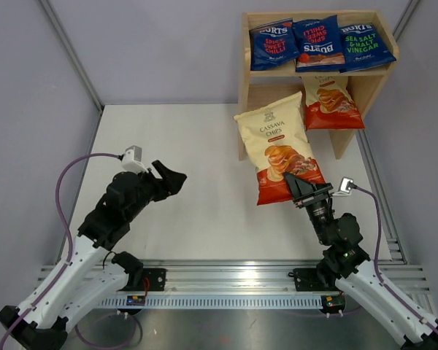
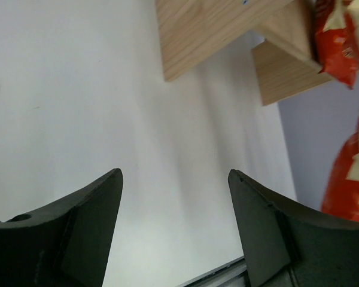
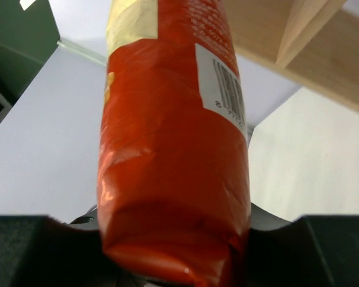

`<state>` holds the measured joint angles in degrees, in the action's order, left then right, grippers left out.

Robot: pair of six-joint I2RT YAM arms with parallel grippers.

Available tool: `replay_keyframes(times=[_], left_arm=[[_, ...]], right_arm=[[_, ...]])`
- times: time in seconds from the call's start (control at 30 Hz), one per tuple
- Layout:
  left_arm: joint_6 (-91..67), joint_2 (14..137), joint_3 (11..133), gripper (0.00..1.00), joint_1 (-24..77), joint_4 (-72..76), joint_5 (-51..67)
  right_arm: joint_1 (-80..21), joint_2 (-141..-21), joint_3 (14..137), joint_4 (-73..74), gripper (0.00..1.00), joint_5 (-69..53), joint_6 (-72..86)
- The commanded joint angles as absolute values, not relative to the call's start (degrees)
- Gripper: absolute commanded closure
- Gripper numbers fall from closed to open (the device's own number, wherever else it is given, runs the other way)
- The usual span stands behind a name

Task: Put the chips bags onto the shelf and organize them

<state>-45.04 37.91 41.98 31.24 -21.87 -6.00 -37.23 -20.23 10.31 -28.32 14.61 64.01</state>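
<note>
The wooden shelf (image 1: 244, 73) stands at the back right. Three dark blue Burts chips bags (image 1: 273, 44) (image 1: 319, 42) (image 1: 365, 45) lie side by side on its top tier. A cream and red bag (image 1: 330, 102) leans on the lower tier. My right gripper (image 1: 301, 184) is shut on the red bottom of a second cream Cassava Chips bag (image 1: 276, 146), held upright in front of the shelf's left side. In the right wrist view that bag (image 3: 173, 149) fills the jaws of the right gripper (image 3: 173, 239). My left gripper (image 1: 177, 177) (image 2: 173, 173) hangs open and empty over the white table.
Grey walls close in the white table (image 1: 190, 146) on the left, back and right. A metal rail (image 1: 233, 281) carrying both arm bases runs along the near edge. The left wrist view shows the shelf's wood (image 2: 203, 30) and red bag edges (image 2: 347, 185) at its right.
</note>
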Motion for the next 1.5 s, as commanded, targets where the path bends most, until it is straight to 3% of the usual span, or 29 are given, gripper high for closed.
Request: replay_keyframes(times=[0.0, 0.33, 0.43, 0.63, 0.77, 1.07, 1.47], left_arm=[[-37.98, 37.53, 46.75, 0.25, 30.94, -27.33, -6.07], [-32.35, 34.37, 54.74, 0.23, 30.94, -36.64, -4.58], [-29.98, 34.28, 56.85, 0.16, 30.94, -39.27, -3.26], [-26.55, 32.18, 58.36, 0.13, 30.94, -42.53, -2.03], [-22.6, 29.36, 57.57, 0.01, 30.94, -42.1, -0.35], [-16.09, 23.29, 53.97, 0.01, 30.94, -40.43, 2.99], [-16.7, 15.82, 44.74, 0.01, 30.94, -33.93, 7.81]], right_arm=[[-35.16, -17.32, 16.77, -18.66, 0.76, 21.53, 60.56], [-32.52, -22.4, 20.82, -21.79, 0.77, 26.11, 59.42], [-29.63, -26.79, 23.11, -23.02, 0.78, 23.83, 61.25], [-23.47, -34.18, 25.57, -28.91, 0.77, 17.33, 64.68], [-18.73, -43.05, 30.57, -33.39, 0.78, 11.09, 65.39], [-14.5, -63.0, 40.58, -39.99, 0.78, 7.12, 71.98], [-15.29, -83.14, 56.86, -33.94, 0.78, 8.0, 78.22]])
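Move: The right gripper still holds the bottom end of the cassava bag. The free left half of the lower shelf lies about 33 cm ahead of it, 2 cm left and 3 cm higher. The other cassava bag stands some 15 cm right of that space, the shelf's left side panel about 7 cm left of it, and the left blue bag roughly 20 cm above it. From the left gripper that space is about 31 cm ahead, 30 cm right and 6 cm up. Swing the right gripper some 5 cm right as it starts outward, then drive it forward, about 24 cm in all, easing back slightly left, to feed the held cassava bag into the lower shelf's free left half. Turn the wrist about 15 degrees clockwise and tip the rising fingers down to near level, keeping the pinch. Draw the empty left gripper back about 8 cm and a little left, opening it fully. ##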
